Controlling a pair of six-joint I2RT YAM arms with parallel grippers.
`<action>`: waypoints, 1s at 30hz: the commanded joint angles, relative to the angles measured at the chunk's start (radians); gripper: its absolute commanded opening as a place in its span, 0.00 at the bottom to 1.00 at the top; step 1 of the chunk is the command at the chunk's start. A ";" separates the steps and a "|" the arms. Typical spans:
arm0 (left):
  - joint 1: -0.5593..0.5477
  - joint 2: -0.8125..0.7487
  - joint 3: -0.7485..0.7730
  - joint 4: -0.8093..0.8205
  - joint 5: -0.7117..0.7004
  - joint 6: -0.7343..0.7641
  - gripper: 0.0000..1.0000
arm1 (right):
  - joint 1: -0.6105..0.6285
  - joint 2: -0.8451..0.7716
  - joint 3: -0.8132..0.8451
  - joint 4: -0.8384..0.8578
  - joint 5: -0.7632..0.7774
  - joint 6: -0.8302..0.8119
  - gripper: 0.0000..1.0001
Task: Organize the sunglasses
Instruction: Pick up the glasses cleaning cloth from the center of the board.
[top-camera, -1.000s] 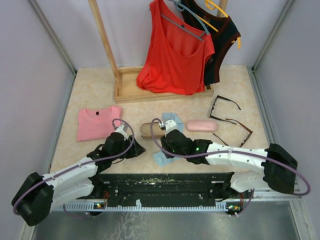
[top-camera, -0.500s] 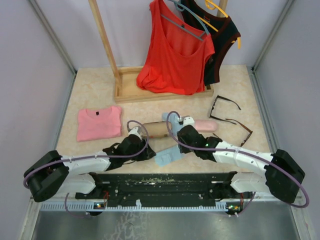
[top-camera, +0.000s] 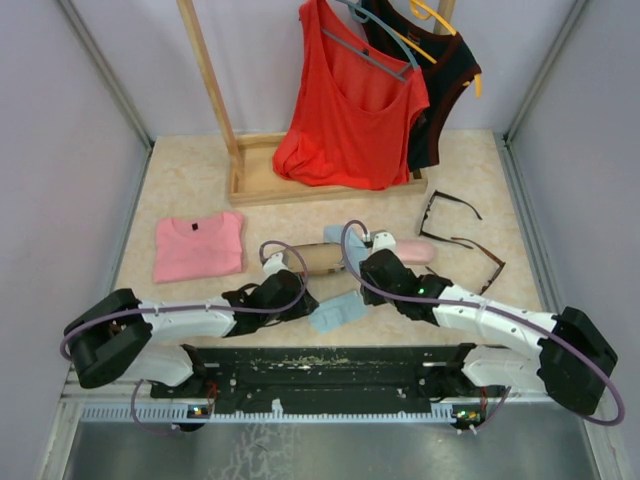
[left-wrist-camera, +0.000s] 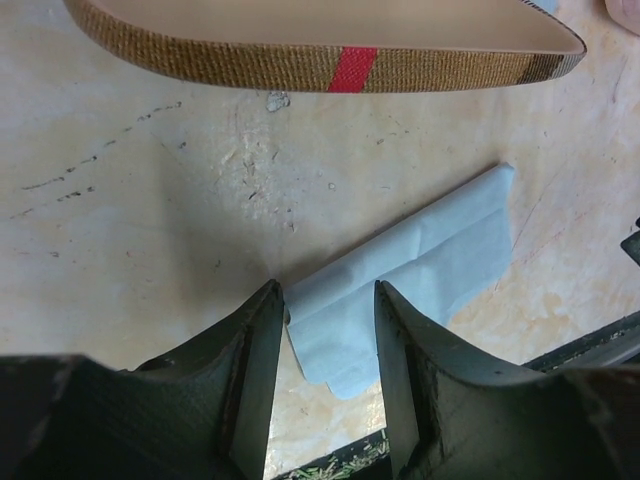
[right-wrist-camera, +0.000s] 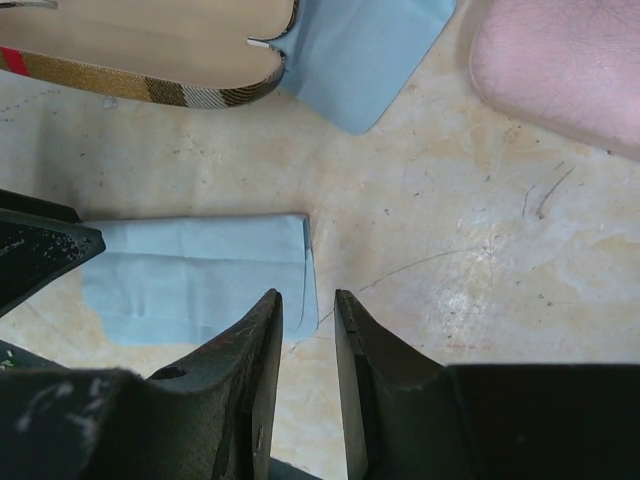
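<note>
Only the top view shows the sunglasses: the black-framed sunglasses (top-camera: 447, 211) lie open at the far right, the reddish-brown sunglasses (top-camera: 481, 262) just in front of them. My left gripper (top-camera: 304, 302) (left-wrist-camera: 328, 300) hangs open over the left end of a folded light-blue cloth (top-camera: 337, 312) (left-wrist-camera: 410, 275), nothing between its fingers. My right gripper (top-camera: 367, 290) (right-wrist-camera: 306, 300) is open too, its tips at the cloth's right edge (right-wrist-camera: 200, 275). Neither gripper is near either pair.
The brown plaid case (top-camera: 314, 258) (left-wrist-camera: 320, 45) (right-wrist-camera: 150, 50) lies open behind the cloth, a second blue cloth (top-camera: 340, 237) (right-wrist-camera: 365, 55) at its right end. The pink case (top-camera: 407, 250) (right-wrist-camera: 565, 70) sits right of that. A folded pink shirt (top-camera: 198, 245) lies left, a wooden garment rack (top-camera: 255, 180) behind.
The left gripper has moved right, up to the folded cloth's left end. The right gripper has shifted right and back, off the cloth to its right edge.
</note>
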 joint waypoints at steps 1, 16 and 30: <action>-0.028 0.024 0.008 -0.135 -0.045 -0.041 0.48 | -0.018 -0.048 -0.004 0.014 0.006 0.002 0.29; -0.069 0.067 0.028 -0.184 -0.083 -0.072 0.43 | -0.029 -0.057 -0.007 0.017 -0.005 -0.003 0.29; -0.069 0.064 0.030 -0.142 -0.096 -0.014 0.11 | -0.145 0.013 -0.071 0.165 -0.217 -0.005 0.35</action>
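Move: The cleaning cloth's middle lies about 6 cm right and 1 cm back of the left gripper and 1 cm below; its far-left corner is already between the open fingers. The open glasses case stands some 12 cm straight ahead of that gripper, the second blue cloth about 15 cm ahead and 9 right. From the right gripper the cleaning cloth is roughly 7 cm left, 3 back and 6 below; the pink case is 12 ahead, 9 right. Close the left gripper from half open to nearly shut on the far-left corner of the cleaning cloth's folded edge, easing it back half a centimetre and then down about 1 cm as the fingers come together, to pinch the corner. Raise the right gripper slightly, hold, then drop it some 2 cm, drifting right beside the cloth's right end, without touching it. ##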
